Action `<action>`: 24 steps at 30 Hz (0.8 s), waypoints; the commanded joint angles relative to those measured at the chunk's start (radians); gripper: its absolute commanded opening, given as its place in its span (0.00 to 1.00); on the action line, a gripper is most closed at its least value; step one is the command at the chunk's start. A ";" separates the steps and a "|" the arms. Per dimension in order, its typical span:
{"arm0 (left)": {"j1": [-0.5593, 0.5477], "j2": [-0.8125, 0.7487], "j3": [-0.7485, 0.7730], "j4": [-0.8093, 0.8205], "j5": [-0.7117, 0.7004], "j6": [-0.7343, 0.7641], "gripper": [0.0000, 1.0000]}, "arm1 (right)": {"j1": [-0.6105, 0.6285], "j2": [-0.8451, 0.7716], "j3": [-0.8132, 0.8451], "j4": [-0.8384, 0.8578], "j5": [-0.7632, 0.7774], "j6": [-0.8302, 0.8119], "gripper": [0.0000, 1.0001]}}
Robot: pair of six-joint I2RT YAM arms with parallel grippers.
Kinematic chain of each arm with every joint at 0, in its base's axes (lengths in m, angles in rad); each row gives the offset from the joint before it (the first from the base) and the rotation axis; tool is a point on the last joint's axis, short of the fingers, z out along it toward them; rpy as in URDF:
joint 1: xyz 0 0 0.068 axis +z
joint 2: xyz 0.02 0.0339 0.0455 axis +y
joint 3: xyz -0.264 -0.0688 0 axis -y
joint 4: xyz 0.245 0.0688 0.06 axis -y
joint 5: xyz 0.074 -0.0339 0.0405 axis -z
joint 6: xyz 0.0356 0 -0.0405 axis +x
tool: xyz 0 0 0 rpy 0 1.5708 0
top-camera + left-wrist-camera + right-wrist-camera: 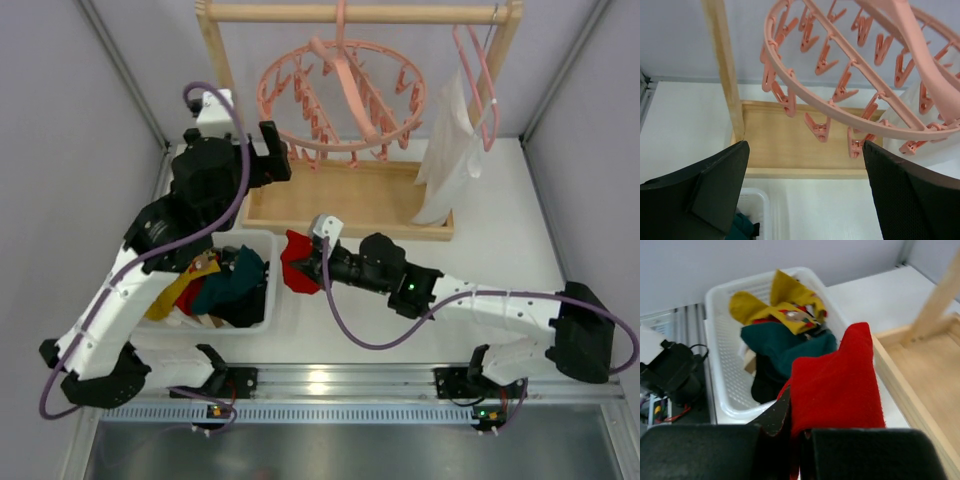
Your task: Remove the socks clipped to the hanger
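The round pink hanger (345,95) hangs from the wooden rail, and its clips (840,85) show no sock on them. My left gripper (272,152) is open just left of and below the ring, with nothing between its fingers (805,150). My right gripper (312,262) is shut on a red sock (296,262), holding it just right of the white basket (235,328). In the right wrist view the red sock (840,385) rises from the shut gripper (800,432). Teal socks (785,342) and mustard socks (785,305) lie in the basket (715,340).
The wooden rack's base tray (340,205) lies behind both grippers, with its left post (725,65) close to my left gripper. A slim pink clothes hanger with white cloth (450,150) hangs at the rail's right end. Grey walls close in both sides.
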 commanded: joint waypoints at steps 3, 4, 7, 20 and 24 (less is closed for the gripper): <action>0.007 -0.146 -0.063 0.029 -0.075 0.000 0.98 | -0.002 0.202 0.222 0.002 -0.294 -0.065 0.00; 0.007 -0.172 -0.076 0.029 -0.086 0.006 0.98 | -0.002 0.236 0.283 0.002 -0.322 -0.067 0.00; 0.007 -0.215 -0.091 0.017 -0.145 0.018 0.98 | -0.001 0.377 0.432 -0.027 -0.431 -0.058 0.00; 0.007 -0.311 -0.160 -0.054 -0.270 0.040 0.98 | 0.019 0.729 0.784 -0.211 -0.391 -0.016 0.67; 0.007 -0.318 -0.172 -0.052 -0.285 0.038 0.98 | 0.019 0.609 0.688 -0.217 -0.284 -0.058 0.89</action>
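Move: The red sock already hangs in my shut right fingers; the white basket's middle is about 23 cm to their left, 4 cm ahead and 20 cm below. In the basket, the green sock lies some 17 cm left of my right hand and the yellow one about 28 cm left, both roughly 4 cm ahead. From my left hand the basket's middle is some 18 cm left, 6 cm back and about 40 cm down. I swing my right hand about 17 cm left with the red sock until it is over the basket, turning some 20 degrees counter-clockwise. I let it sink about 8 cm overall with the fingertips dipping, and open the fingers wide late in the swing to let go of the sock. Meanwhile I draw my empty, open left hand left and back, away from the hanger. ##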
